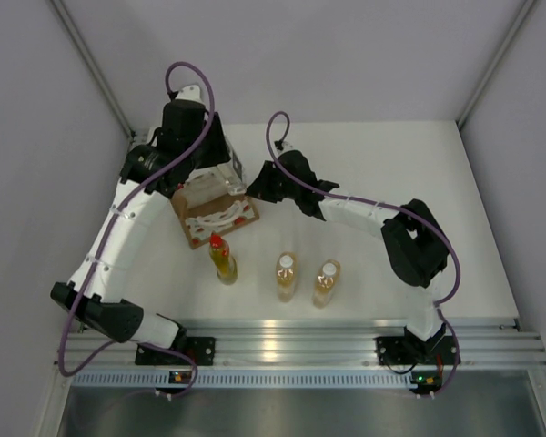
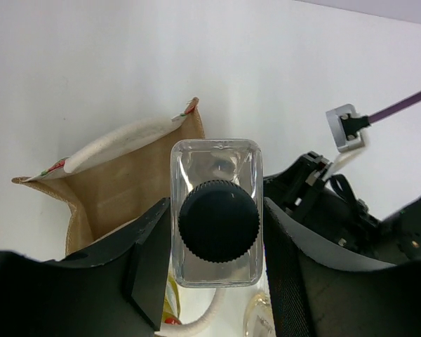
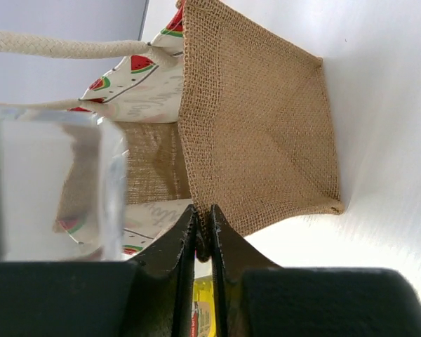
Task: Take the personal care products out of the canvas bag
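Observation:
My left gripper (image 2: pixel 216 242) is shut on the clear bottle (image 2: pixel 217 210) with the dark grey cap, holding it by its sides above the canvas bag (image 2: pixel 119 186). In the top view that gripper (image 1: pixel 215 169) hangs over the bag's (image 1: pixel 200 218) far end. My right gripper (image 3: pixel 205 226) is shut on the bag's burlap rim (image 3: pixel 252 133), and from above it (image 1: pixel 253 188) sits at the bag's right corner. Nearer me on the table stand the yellow bottle with the red cap (image 1: pixel 222 259) and two amber bottles (image 1: pixel 286 276) (image 1: pixel 326 281).
White rope handles (image 3: pixel 63 46) lie across the bag's mouth. Grey walls close in the table on the left, right and far sides. The right arm's elbow (image 1: pixel 419 241) stands to the right of the amber bottles.

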{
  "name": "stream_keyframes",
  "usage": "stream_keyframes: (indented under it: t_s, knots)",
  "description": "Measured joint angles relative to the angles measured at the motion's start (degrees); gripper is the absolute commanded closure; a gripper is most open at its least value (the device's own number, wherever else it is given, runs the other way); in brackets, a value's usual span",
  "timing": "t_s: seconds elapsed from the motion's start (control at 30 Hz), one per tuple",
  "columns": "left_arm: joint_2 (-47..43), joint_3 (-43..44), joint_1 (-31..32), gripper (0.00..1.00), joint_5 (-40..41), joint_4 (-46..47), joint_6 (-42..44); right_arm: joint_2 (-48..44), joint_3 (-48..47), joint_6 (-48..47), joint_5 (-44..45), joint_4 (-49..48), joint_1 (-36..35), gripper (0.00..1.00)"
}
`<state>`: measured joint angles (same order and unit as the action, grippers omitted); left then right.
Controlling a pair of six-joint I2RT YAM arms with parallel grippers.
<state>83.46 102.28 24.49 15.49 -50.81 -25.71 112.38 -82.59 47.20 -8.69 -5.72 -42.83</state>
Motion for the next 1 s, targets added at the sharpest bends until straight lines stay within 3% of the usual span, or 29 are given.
stream_keyframes:
  t_s: [0.23,0.83,1.0]
  knots:
    - [-2.8,2.4,0.1,1.00,-2.4,-1.4,0.7,0.0,-0.1,0.8,-0.2,0.1,0.0,0.47]
    - [-9.4,6.7,0.1,1.00,-15.0,-4.1,1.7,-0.7,-3.0,0.3,-2.4,0.4,1.3,0.43]
    - [-10.5,6.7,0.2,1.00,-19.3,-4.1,1.6,-3.5,-2.8,-0.5,-3.1,1.0,4.0,0.31]
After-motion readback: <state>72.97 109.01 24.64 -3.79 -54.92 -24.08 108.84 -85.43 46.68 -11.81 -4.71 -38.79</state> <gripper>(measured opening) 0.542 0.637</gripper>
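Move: The left hand already holds the clear black-capped bottle high over the bag's side, with the canvas bag's middle some 8 cm to its left, 4 cm ahead and 27 cm below. Towards the base stand the middle bottle, about 20 cm back and 12 cm right, and the red-capped bottle, roughly 15 cm back and 3 cm left, both some 26 cm lower. The right hand still pinches the bag's near right rim, the bag's middle about 12 cm left, 3 cm ahead and 8 cm below. Left lifts the held bottle 9 cm up and back, turning clockwise; right opens, releases the rim, rises 5 cm. ##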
